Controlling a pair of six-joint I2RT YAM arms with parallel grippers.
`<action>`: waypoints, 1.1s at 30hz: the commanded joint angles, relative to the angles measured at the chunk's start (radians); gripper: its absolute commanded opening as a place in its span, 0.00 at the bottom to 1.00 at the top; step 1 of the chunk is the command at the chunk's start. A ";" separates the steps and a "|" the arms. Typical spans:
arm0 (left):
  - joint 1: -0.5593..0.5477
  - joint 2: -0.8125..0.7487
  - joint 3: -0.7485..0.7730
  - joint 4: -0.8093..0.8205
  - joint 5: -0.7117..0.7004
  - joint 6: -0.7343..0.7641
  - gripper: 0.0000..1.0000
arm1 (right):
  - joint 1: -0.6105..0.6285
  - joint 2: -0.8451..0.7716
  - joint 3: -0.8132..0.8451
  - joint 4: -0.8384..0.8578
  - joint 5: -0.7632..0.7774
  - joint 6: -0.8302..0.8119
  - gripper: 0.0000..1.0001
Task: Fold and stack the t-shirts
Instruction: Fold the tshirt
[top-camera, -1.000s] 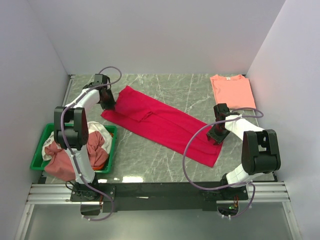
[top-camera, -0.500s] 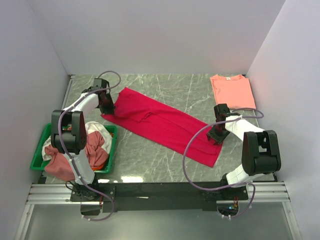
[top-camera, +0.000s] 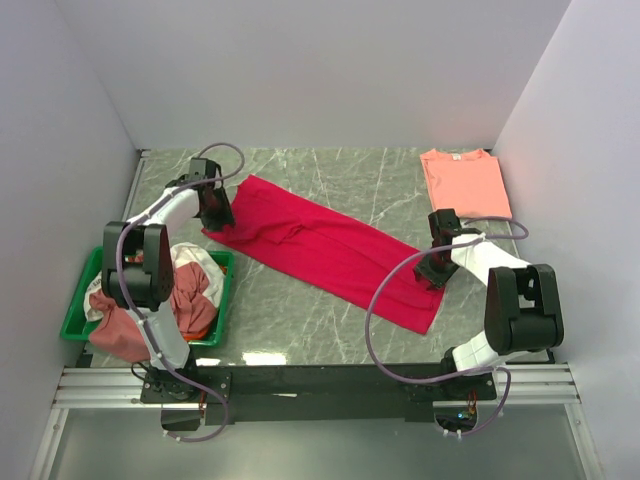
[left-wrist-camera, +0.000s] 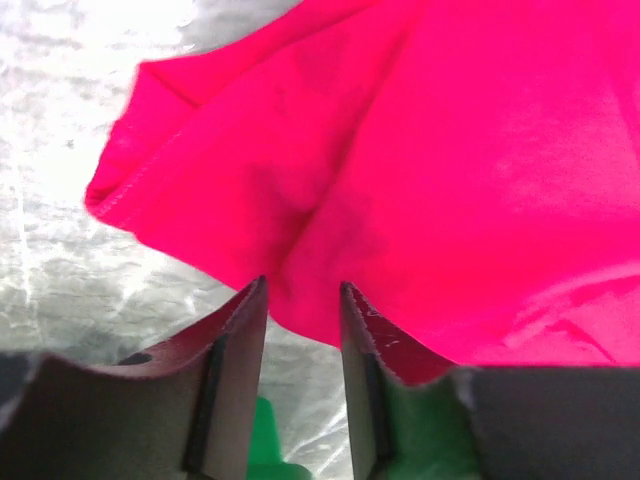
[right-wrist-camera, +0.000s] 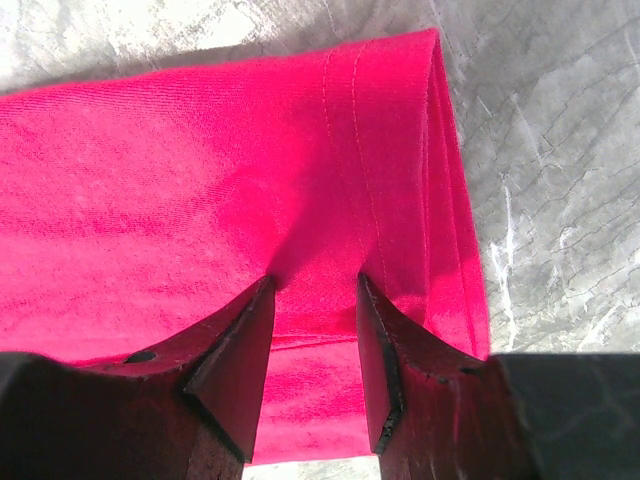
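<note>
A crimson-red t-shirt (top-camera: 330, 250) lies as a long folded strip running diagonally across the table. My left gripper (top-camera: 217, 212) is at its far left end. In the left wrist view its jaws (left-wrist-camera: 300, 285) stand open, and the shirt's hem (left-wrist-camera: 400, 180) lies at and just past the tips. My right gripper (top-camera: 434, 268) is at the near right end of the strip. There its jaws (right-wrist-camera: 315, 280) stand apart with the tips down on the folded red cloth (right-wrist-camera: 200, 180), nothing pinched between them. A folded salmon-pink t-shirt (top-camera: 465, 183) lies at the back right.
A green tray (top-camera: 75, 310) at the near left holds crumpled t-shirts: dusty rose (top-camera: 120, 330), white (top-camera: 195, 262) and a bit of orange (top-camera: 205, 322). White walls close in the marbled table (top-camera: 300, 320) on three sides.
My left gripper has gone from shut to open at the red shirt's left end, letting the cloth go, and has shifted slightly nearer. The right arm has not moved.
</note>
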 joint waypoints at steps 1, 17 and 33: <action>-0.050 -0.105 0.052 0.036 -0.025 0.023 0.42 | -0.010 0.003 -0.050 0.015 0.019 -0.005 0.45; -0.323 -0.044 0.009 0.077 0.008 0.086 0.47 | -0.010 -0.044 -0.098 0.018 0.022 -0.013 0.46; -0.355 0.099 0.108 0.029 -0.025 0.081 0.44 | -0.016 -0.027 -0.090 0.024 0.021 -0.020 0.46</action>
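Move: The red t-shirt's crumpled fold lies about 15 cm to the right of the left gripper, some 2 cm back and roughly 4 cm below the fingertips. The shirt's far left corner is about 12 cm ahead and 7 cm right of this gripper; the green bin's middle is some 19 cm back and 19 cm left. From the right gripper, the fold lies about 39 cm left and 13 cm ahead, slightly below. Lift the left gripper off the shirt's left end and swing it about 14 cm to the right in a low arc, rising some 5 cm, then sinking 6 cm to the crumpled fold, easing back a little on the way. Turn the hand some 25 degrees clockwise and keep the fingers part open, ending with the fold's crumple right in front of and between the tips, not yet pinched. ##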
